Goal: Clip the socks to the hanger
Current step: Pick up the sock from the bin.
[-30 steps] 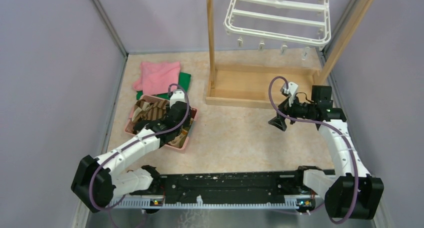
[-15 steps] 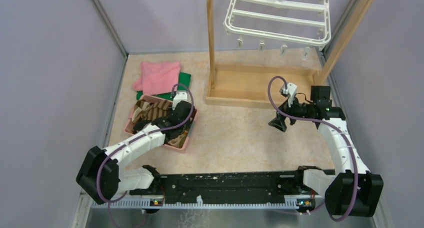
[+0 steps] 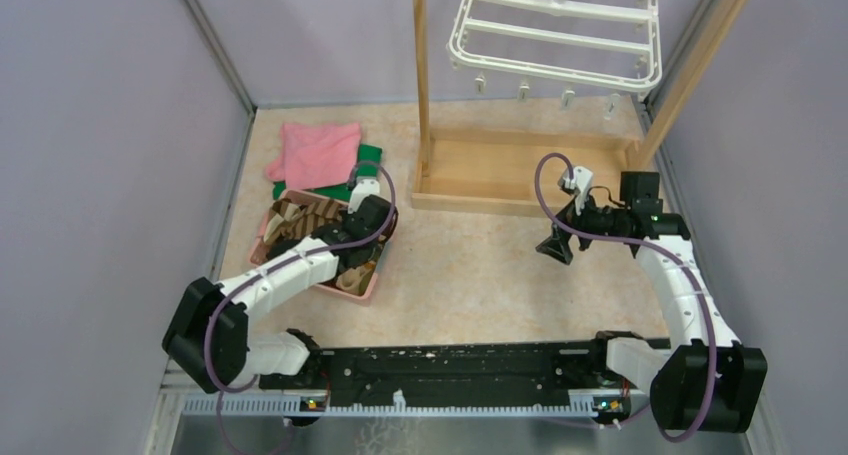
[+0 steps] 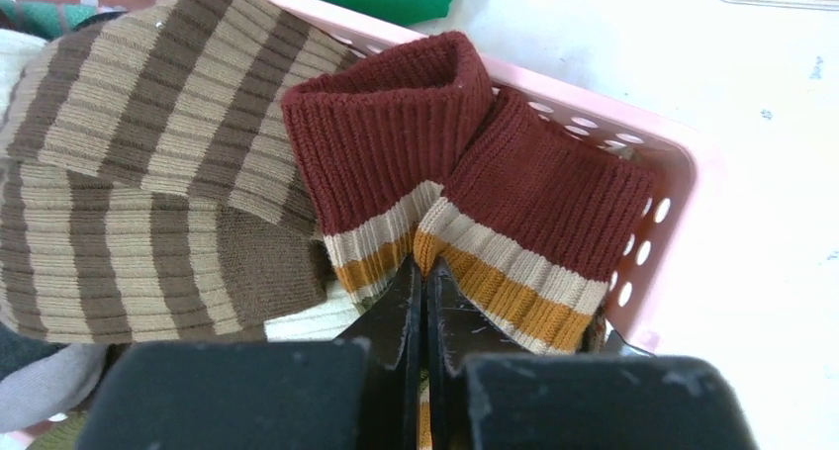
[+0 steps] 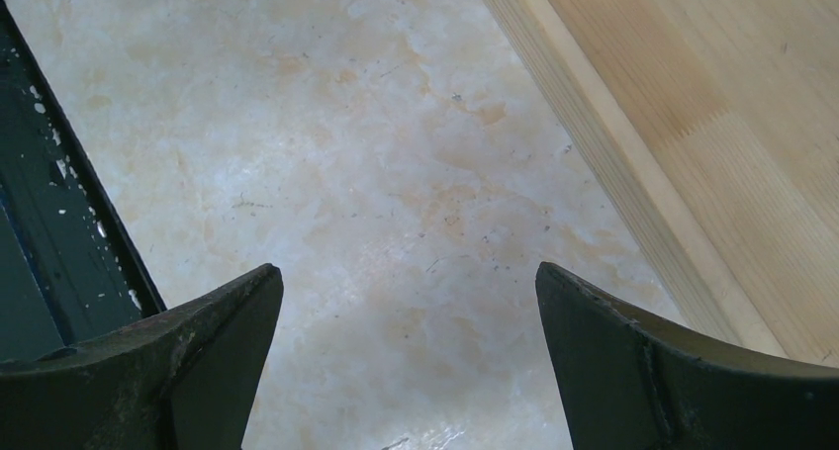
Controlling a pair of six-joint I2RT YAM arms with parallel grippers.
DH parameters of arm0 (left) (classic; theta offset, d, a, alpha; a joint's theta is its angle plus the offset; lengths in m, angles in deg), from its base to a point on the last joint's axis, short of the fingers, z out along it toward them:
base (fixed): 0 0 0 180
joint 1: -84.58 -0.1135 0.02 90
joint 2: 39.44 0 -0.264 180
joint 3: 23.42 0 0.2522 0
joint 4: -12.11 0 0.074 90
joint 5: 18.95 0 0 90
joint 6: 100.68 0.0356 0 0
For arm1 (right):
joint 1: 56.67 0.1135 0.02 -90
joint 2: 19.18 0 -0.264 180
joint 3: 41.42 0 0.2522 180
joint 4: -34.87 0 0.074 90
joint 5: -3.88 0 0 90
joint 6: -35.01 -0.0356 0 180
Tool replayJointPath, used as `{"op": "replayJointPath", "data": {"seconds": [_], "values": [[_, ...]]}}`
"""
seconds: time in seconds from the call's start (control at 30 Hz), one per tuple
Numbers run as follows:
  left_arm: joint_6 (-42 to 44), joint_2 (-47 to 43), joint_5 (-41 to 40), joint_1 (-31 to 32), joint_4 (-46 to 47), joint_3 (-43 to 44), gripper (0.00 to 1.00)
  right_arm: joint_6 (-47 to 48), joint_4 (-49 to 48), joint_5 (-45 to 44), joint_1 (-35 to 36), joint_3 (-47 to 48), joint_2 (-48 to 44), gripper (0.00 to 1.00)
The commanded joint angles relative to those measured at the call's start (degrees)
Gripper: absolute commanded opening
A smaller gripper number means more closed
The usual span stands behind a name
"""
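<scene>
Several socks lie in a pink basket (image 3: 372,287) at the left. A dark red sock (image 4: 475,163) with cream and orange bands lies against the basket's wall (image 4: 683,173), next to a brown-and-cream striped sock (image 4: 148,173). My left gripper (image 4: 423,264) is shut on a puckered fold of the red banded sock at its orange band. In the top view the left gripper (image 3: 350,260) reaches down into the basket. The white hanger (image 3: 560,35) hangs at the back from a wooden frame. My right gripper (image 3: 553,247) hovers open over bare table, its fingers (image 5: 218,331) wide apart around nothing.
A pink cloth (image 3: 318,153) and a green cloth (image 3: 368,160) lie behind the basket. The wooden frame's base (image 3: 500,170) sits just beyond the right gripper, and its edge (image 5: 712,124) shows in the right wrist view. Walls close in both sides.
My left arm has turned a little over the same spot in the basket and its jaws have closed on the red banded sock. The right arm has barely moved.
</scene>
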Motion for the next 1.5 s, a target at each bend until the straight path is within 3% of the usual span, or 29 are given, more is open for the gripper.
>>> {"op": "replayJointPath", "data": {"seconds": [0.0, 0.17, 0.37, 0.5, 0.63, 0.77, 0.97, 1.17, 1.33, 1.47], "values": [[-0.2, -2.6, 2.3, 0.1, -4.6, 5.8, 0.0, 1.1, -0.3, 2.6, 0.8, 0.8, -0.2, 0.99], [4.3, -14.1, 14.0, 0.7, -3.9, 9.7, 0.0, 1.6, 1.1, 6.0, 0.8, 1.4, -0.2, 0.99], [12.3, -25.6, 39.0, 0.6, 14.1, 3.1, 0.0, 11.6, 10.0, 22.3, 1.1, 3.0, -0.4, 0.98], [13.4, -26.6, 55.3, 0.6, 27.3, -0.4, 0.0, 25.0, 18.9, 31.6, 1.9, 5.5, -0.5, 0.99], [12.4, -24.0, 65.9, 1.7, 39.0, -0.4, 0.0, 24.0, 19.8, 34.8, 2.0, 9.2, 0.0, 0.98], [10.3, -19.9, 66.2, 4.2, 46.1, 0.9, 0.0, 10.9, 12.1, 34.3, 3.5, 11.5, -0.1, 0.98], [6.3, -13.1, 57.6, 10.3, 55.8, -0.2, 0.0, 3.1, 8.4, 34.5, 6.2, 13.4, -1.2, 0.98], [2.5, -8.0, 52.5, 15.1, 63.4, -1.1, 0.0, -18.2, -10.6, 28.1, 7.5, 10.9, -1.8, 0.86], [2.2, -7.0, 50.7, 16.1, 64.8, -1.7, 0.0, -23.1, -15.6, 30.7, 8.0, 10.0, -2.2, 0.62], [1.4, -6.4, 50.5, 16.2, 65.4, -2.7, 0.0, -22.2, -15.7, 32.0, 8.7, 10.2, -2.5, 0.26]]}}
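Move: Inside the pink bin, the left fingers are already shut on the maroon-topped sock; the right gripper to which it is taken stands about 40 cm to the right, 5 cm nearer the base and 7 cm higher. Brown striped socks lie some 9 cm left, the green cloth about 10 cm ahead and 3 cm left. From the right hand the sock is roughly 40 cm left, 5 cm ahead and 8 cm lower, the wooden tray's middle 15 cm ahead and 5 cm left. Lifting the pinched sock out of the bin, the left hand goes up about 20 cm and, from early in the rise, some 25 cm right and 10 cm back, turning clockwise and levelling its fingers towards the right gripper. The right hand comes up some 13 cm, left and a little back, turns slightly counter-clockwise, and near the end narrows its wide-open fingers around the maroon cuff. ##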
